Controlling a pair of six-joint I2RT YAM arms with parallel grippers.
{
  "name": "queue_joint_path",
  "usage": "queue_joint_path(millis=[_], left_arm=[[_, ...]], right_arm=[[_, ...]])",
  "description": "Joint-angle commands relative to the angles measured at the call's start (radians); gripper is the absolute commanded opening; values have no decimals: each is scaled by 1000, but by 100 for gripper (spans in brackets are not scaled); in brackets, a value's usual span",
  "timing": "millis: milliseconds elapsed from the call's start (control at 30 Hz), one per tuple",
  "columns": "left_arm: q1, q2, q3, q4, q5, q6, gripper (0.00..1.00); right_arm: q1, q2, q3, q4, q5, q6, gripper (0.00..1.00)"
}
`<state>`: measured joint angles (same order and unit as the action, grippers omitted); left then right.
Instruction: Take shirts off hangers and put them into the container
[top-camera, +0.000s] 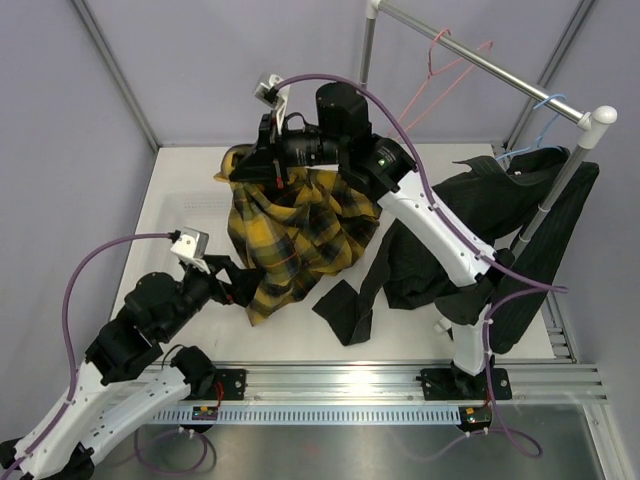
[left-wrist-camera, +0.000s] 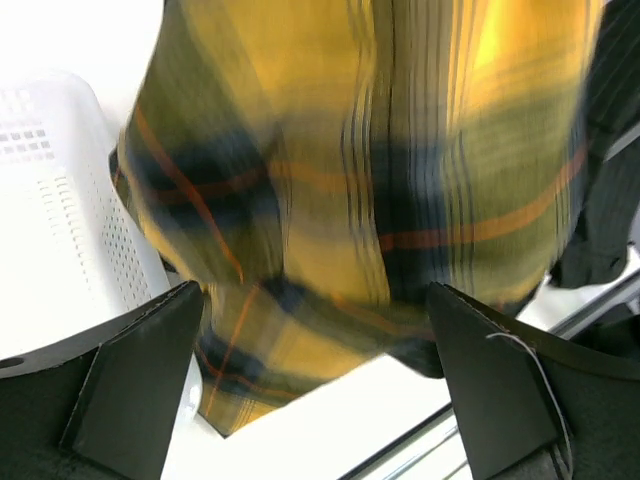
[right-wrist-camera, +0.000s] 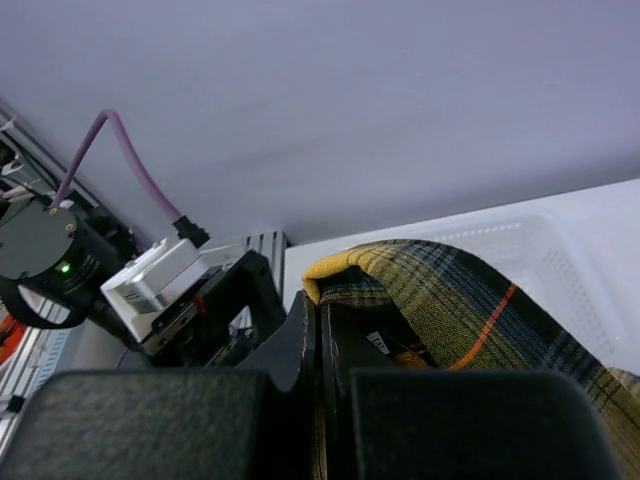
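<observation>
My right gripper (top-camera: 262, 168) (right-wrist-camera: 320, 322) is shut on the collar of the yellow-and-black plaid shirt (top-camera: 300, 235) (right-wrist-camera: 450, 300) and holds it up over the back of the table, the cloth hanging down. Low at the shirt's hem, my left gripper (top-camera: 240, 285) (left-wrist-camera: 315, 297) stands open with the plaid shirt (left-wrist-camera: 360, 170) hanging just beyond its fingers. The white perforated container (left-wrist-camera: 60, 210) (right-wrist-camera: 570, 250) lies behind and left of the shirt. The black shirt (top-camera: 470, 215) hangs on the blue hanger (top-camera: 545, 112) at the rail's right end, one sleeve trailing on the table. The pink hanger (top-camera: 440, 70) hangs bare.
The metal rail (top-camera: 480, 60) crosses the back right on two posts, one post (top-camera: 555, 185) standing among the black cloth. Grey walls close in the table on the left, back and right. An aluminium rail (top-camera: 380, 385) runs along the near edge.
</observation>
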<state>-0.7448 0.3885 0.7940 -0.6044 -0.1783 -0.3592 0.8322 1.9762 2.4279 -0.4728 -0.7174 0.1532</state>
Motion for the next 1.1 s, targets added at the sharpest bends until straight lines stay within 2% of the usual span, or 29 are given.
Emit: queue_joint_path(millis=[0,100,300,433,533,567,833,967,1067], left_arm=[[-2,-14,4,172,13,52,99],[-1,-40,2,221,46,58,99],[-2,-57,-53,371,109,54,99],[-2,13,-82,480,157,57,99],[-1,44,-108,603,287,46,99],[-1,67,-113,671,304,36,99],[-2,203,-111,906,394,22,99],[-2,282,-73,977,405,61,99],[-1,364,-4,959,387,133,99]], right_arm=[[39,-134,-55,19,-7,-20,0],[39,-158,-56,-50,26,-35,0],[39,-192,-116,-58,35,-23,0],[44,-229,-177,-21,18,2,0],[48,-241,-179,-26,18,3,0],[48,-244,-179,-27,18,2,0],[67,-284,-202,-15,-5,48,0],[85,-318,-242,3,-7,69,0],[113,-350,-260,-9,21,92,0]])
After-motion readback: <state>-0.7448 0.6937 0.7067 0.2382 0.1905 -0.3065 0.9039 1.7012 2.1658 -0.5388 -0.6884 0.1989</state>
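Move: The plaid shirt hangs from my right hand. From my open left hand, its middle lies about 10 cm ahead, 8 cm to the right and a little lower. The container is some 25 cm ahead and 18 cm left of that hand, about 25 cm below it; the black shirt's sleeve is roughly 3 cm ahead, 19 cm right and 26 cm below. From my right hand, the container lies around 17 cm ahead, 18 cm left and 43 cm down. I bring my wide-open left hand up about 9 cm, then sweep it some 11 cm right into the hanging folds of the plaid shirt, its fingers tipping up and swinging clockwise by about 20 degrees each. Meanwhile my right hand keeps its pinch on the shirt and draws it back about 8 cm and a little right, staying nearly level overall. ##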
